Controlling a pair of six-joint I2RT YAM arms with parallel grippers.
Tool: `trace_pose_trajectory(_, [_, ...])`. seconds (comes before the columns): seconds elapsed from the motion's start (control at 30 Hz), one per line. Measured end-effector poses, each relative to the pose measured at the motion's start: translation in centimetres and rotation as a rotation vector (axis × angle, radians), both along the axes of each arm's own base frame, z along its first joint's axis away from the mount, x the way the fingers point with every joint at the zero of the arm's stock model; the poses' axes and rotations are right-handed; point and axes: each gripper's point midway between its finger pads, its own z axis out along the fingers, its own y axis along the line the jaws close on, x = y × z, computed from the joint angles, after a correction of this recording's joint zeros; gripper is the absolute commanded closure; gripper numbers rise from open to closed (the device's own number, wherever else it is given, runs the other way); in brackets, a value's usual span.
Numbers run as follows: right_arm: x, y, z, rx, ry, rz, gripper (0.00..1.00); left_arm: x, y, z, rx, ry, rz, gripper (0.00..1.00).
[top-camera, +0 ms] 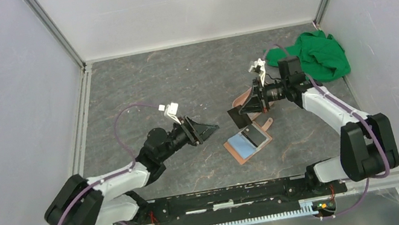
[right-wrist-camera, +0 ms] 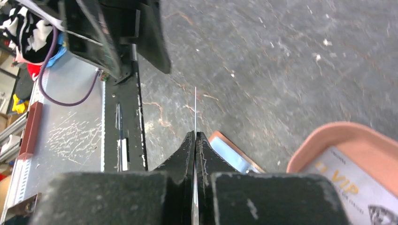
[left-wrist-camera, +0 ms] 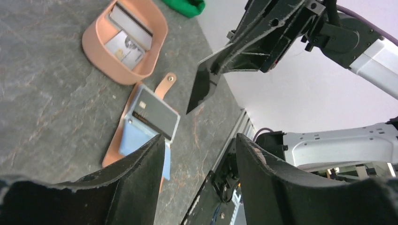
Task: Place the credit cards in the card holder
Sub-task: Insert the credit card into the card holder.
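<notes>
The tan card holder (top-camera: 230, 147) lies open on the table with a light blue card (top-camera: 243, 149) and a dark grey card (top-camera: 255, 135) on it. My right gripper (top-camera: 243, 108) hovers just behind it, shut on a black card (top-camera: 238, 118) that sticks out of its tips; the right wrist view shows this card edge-on (right-wrist-camera: 195, 105). My left gripper (top-camera: 212, 127) is to the left of the holder, open and empty. In the left wrist view its gripper (left-wrist-camera: 201, 140) frames the holder (left-wrist-camera: 114, 149) and the black card (left-wrist-camera: 202, 89).
A pink oval tray (left-wrist-camera: 94, 51) with further cards, one marked VIP (right-wrist-camera: 347, 183), sits behind the holder, partly under my right gripper. A green cloth (top-camera: 319, 56) is bunched at the back right. The black base rail (top-camera: 229, 196) runs along the near edge.
</notes>
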Motion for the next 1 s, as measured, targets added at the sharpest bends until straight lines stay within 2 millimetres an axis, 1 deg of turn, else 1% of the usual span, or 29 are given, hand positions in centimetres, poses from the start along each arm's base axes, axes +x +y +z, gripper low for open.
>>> trace_pose_trajectory(0.07, [0.2,-1.3,-1.4,-0.03,0.012,-0.043,1.0,-0.6,0.1,-0.2,0.027,0.027,0.012,0.38])
trace_pose_trajectory(0.1, [0.1,-1.9,-2.4,-0.042,0.037,-0.065,1.0,-1.2,-0.1,-0.5,0.041,0.039,0.006,0.42])
trace_pose_trajectory(0.17, [-0.4,-3.1,-4.4,-0.061,0.098,-0.111,1.0,-2.5,-1.0,-1.3,0.071,0.061,-0.016,0.5])
trace_pose_trajectory(0.27, [-0.9,-4.4,-6.6,-0.094,0.165,-0.168,1.0,-4.6,-2.7,-3.2,0.122,0.094,-0.069,0.59])
trace_pose_trajectory(0.33, [-1.2,-4.6,-7.4,-0.11,0.185,-0.184,1.0,-5.0,-3.5,-4.4,0.15,0.112,-0.08,0.63])
trace_pose_trajectory(0.47, [-2.0,-5.0,-9.2,-0.143,0.244,-0.216,1.0,-4.3,-5.5,-6.5,0.194,0.136,-0.082,0.69])
trace_pose_trajectory(0.6, [-2.2,-5.1,-10.3,-0.151,0.306,-0.252,1.0,-3.3,-7.8,-7.5,0.202,0.139,-0.091,0.74])
trace_pose_trajectory(0.7, [-2.2,-5.2,-10.7,-0.154,0.332,-0.269,1.0,-2.7,-8.8,-8.4,0.209,0.144,-0.092,0.77])
trace_pose_trajectory(0.8, [-2.0,-5.2,-11.0,-0.152,0.347,-0.289,1.0,-2.6,-9.2,-9.6,0.225,0.155,-0.095,0.81])
trace_pose_trajectory(0.87, [-1.9,-5.3,-11.2,-0.151,0.359,-0.303,1.0,-2.7,-9.1,-10.8,0.247,0.17,-0.097,0.81])
trace_pose_trajectory(1.0, [-1.8,-5.3,-11.6,-0.15,0.385,-0.317,1.0,-3.1,-8.6,-12.4,0.276,0.189,-0.098,0.82])
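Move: The open card holder lies about 5 cm back from the right hand and level with it sideways, some 17 cm below; that hand still holds a dark card. Its neighbour, the pink tray, stands roughly 9 cm ahead and 4 cm right of the right hand. From the empty left hand the card holder is about 13 cm right, 1 cm back and 16 cm down, its blue page only about 11 cm right and 2 cm back. The dark card, kept pinched in the shut right fingers, is carried down about 11 cm and some 5 cm right onto a line over the card holder, the wrist rolling and turning clockwise, quickly first, then easing. Meanwhile the left hand draws back a little, then sinks and goes right to the blue page, its fingers closing most of the way; contact there can't be seen. ##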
